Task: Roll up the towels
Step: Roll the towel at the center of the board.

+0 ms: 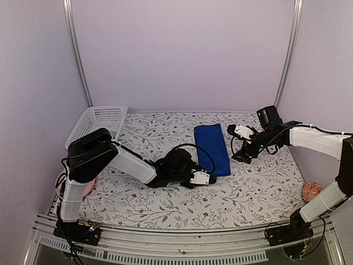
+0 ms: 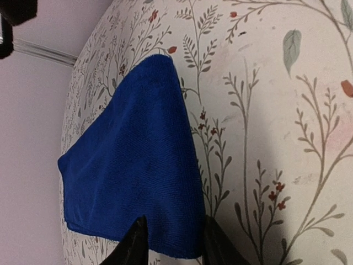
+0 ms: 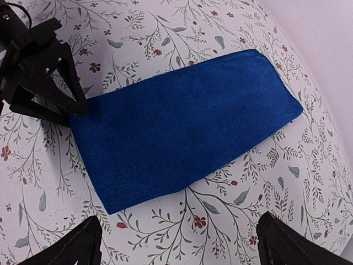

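A long royal-blue towel lies flat on the flowered tablecloth, its length running away from the arms. My left gripper sits low at the towel's near end. In the left wrist view the blue towel has its near right corner between the two black fingers, and that gripper is closing with the cloth still flat. My right gripper hovers just right of the towel, open wide. In the right wrist view the towel lies beyond that gripper, with only tablecloth between its fingers.
A white slatted basket leans at the back left corner. A pinkish object lies near the right arm's base. Another pink thing shows behind the left arm. The left gripper appears at the towel's end in the right wrist view.
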{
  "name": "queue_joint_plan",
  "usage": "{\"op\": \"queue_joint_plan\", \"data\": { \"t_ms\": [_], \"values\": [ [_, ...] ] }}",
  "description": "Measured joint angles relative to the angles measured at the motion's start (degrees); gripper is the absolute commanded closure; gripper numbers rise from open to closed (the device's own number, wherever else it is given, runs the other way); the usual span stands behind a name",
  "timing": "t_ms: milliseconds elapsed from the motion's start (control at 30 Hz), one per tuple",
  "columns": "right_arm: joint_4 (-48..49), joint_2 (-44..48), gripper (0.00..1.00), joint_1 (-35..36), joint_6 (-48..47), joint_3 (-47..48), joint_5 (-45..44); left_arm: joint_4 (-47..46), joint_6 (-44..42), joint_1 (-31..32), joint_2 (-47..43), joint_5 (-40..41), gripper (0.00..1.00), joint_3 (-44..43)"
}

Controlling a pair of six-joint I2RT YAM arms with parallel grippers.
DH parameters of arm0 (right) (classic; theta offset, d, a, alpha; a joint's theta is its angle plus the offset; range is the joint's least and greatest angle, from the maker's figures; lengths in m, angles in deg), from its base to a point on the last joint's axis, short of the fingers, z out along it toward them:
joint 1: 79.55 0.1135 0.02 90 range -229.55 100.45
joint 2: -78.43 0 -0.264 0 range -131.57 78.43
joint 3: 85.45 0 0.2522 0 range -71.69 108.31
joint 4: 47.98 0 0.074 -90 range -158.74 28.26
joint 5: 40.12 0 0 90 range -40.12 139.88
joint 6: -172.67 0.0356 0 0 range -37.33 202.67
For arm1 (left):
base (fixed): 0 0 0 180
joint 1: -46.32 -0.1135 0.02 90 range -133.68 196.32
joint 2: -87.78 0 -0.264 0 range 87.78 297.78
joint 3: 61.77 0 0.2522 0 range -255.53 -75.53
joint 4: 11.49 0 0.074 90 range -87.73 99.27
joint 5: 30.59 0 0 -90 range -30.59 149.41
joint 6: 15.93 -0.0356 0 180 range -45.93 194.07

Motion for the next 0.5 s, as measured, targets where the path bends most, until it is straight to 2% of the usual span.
{"op": "queue_joint_plan", "data": {
  "t_ms": [67,200,500],
  "values": [
    [0.04,0.13,0.01,0.0,-0.57,-0.55,0.24,-0.04,0.04,0.04,0.48,0.26,0.77,-0.48],
    [0.76,0.83,0.01,0.0,-1.75,-1.81,0.48,0.9,0.63,0.11,1.44,0.61,1.0,-1.57],
    [4.02,6.01,0.01,0.0,-9.44,-10.86,6.21,3.06,5.4,-0.5,1.01,-1.95,1.0,-1.77]
  ]
}}
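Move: The towel's near-left corner lies between the left hand's partly open fingers, within about 1 cm ahead and to the right of the hand point and 1 cm below it; the near-right corner is some 11 cm to this hand's right and level fore and aft. From the right hand, the towel's near-right corner is about 4 cm back, 6 cm to the left and 12 cm below; the towel's middle is some 8 cm ahead, 13 cm to the left. The left fingers close from about a third open to shut, pinching the towel's near edge at its left corner while the hand sinks about 1 cm, otherwise staying in place. The right hand, still wide open, draws back some 4 cm, gathering speed, and sinks 2 cm towards the near-right corner, turning about 10 degrees counter-clockwise. ##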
